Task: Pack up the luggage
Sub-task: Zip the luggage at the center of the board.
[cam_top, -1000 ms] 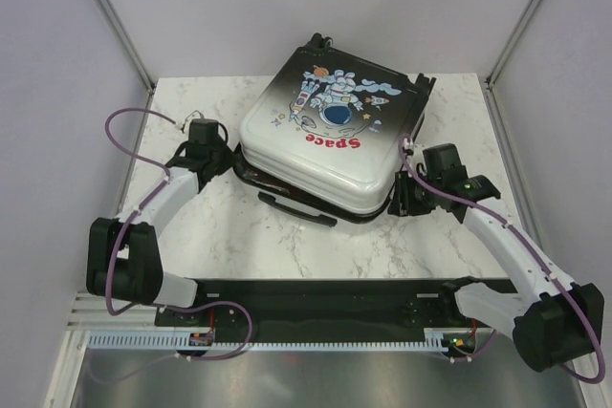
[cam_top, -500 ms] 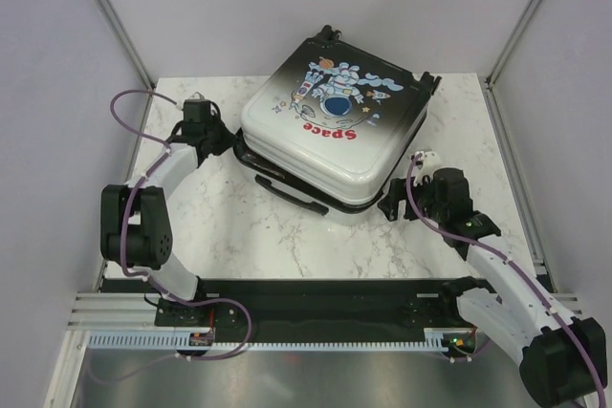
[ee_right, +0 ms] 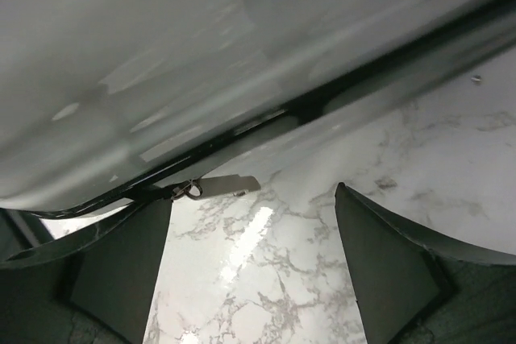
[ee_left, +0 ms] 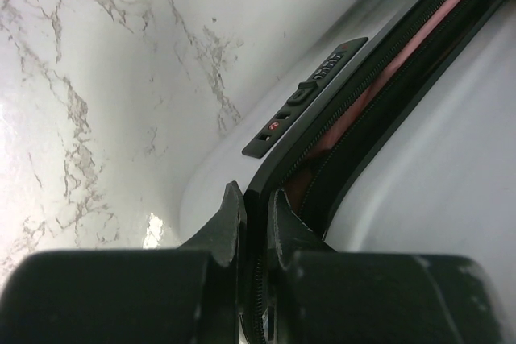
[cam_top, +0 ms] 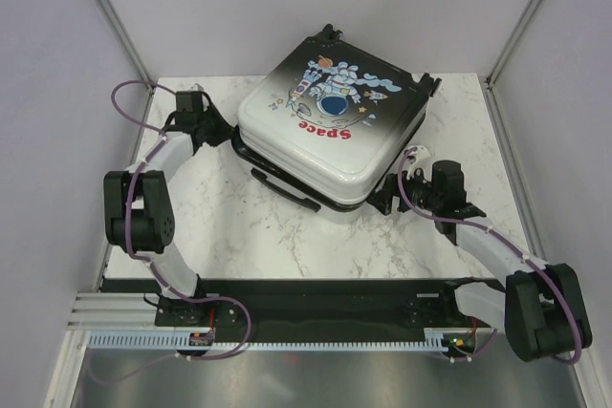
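The luggage [cam_top: 330, 121], a black-to-white shell with an astronaut and red "Space" print, lies flat at the back of the table with its lid down. At its left corner my left gripper [cam_top: 218, 131] is shut on the black zipper band [ee_left: 256, 199]; the left wrist view shows both fingers pinching it. The seam beyond gapes, showing something pink [ee_left: 379, 78] inside, and the combination lock [ee_left: 306, 94] sits on the shell. My right gripper [cam_top: 385, 200] stands open at the luggage's front right corner. Its wrist view shows a metal zipper pull [ee_right: 222, 186] hanging free near its left finger [ee_right: 121, 267].
The black carry handle [cam_top: 285, 190] juts from the luggage's front side. White marble table [cam_top: 287, 246] lies in front of the case. Frame posts and grey walls close in the back and sides. The black base rail [cam_top: 316, 298] runs along the near edge.
My right gripper has opened and drawn slightly left along the front corner. The left arm has swung toward the back, and the luggage has shifted back with it.
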`<control>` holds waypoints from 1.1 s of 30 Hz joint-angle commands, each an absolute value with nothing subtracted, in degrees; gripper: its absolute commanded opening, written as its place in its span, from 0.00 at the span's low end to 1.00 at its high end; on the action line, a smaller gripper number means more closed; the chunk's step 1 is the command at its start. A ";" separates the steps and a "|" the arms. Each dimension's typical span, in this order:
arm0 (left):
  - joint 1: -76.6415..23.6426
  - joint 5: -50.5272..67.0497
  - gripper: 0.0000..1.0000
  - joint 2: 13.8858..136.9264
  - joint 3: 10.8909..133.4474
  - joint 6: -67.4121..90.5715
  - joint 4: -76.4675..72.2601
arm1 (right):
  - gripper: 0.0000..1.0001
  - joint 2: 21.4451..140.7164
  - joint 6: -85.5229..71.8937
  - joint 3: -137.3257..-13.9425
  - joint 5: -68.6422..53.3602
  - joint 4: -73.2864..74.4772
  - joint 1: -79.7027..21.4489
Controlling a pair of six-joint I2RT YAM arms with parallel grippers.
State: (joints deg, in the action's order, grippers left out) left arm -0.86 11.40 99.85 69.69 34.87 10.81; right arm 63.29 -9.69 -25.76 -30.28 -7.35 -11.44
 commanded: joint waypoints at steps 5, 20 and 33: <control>-0.09 9.49 0.02 106.34 77.87 36.30 8.52 | 0.85 71.54 -9.14 -29.01 -43.68 -18.88 -11.60; -0.17 9.40 0.02 106.44 78.75 36.65 11.16 | 0.54 72.16 -17.75 -25.93 -50.18 -32.43 -13.71; -0.09 9.14 0.02 105.29 78.22 37.18 11.69 | 0.00 72.78 -16.70 -26.63 -50.02 -29.27 -16.44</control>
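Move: The zip pull at the luggage's near right corner sits at the rim, about 4 cm to the left of my open right hand and 2 cm nearer me, roughly 1 cm higher. The luggage handle is about 23 cm to that hand's left and 2 cm ahead, some 1 cm lower. From my left hand, already pinching the rim at the left corner, the pull lies some 33 cm right and 19 cm back, about level; the combination lock is roughly 8 cm ahead, 5 cm right and 2 cm lower. I bring my right hand about 6 cm left around the near corner, easing some 3 cm back and slightly up, turning it roughly 20 degrees counter-clockwise with its left side rising, and shut the wide-open fingers on the zip pull under the rim. My left hand keeps its pinch, pushes its corner forward 2 cm early on, then all but holds still. ##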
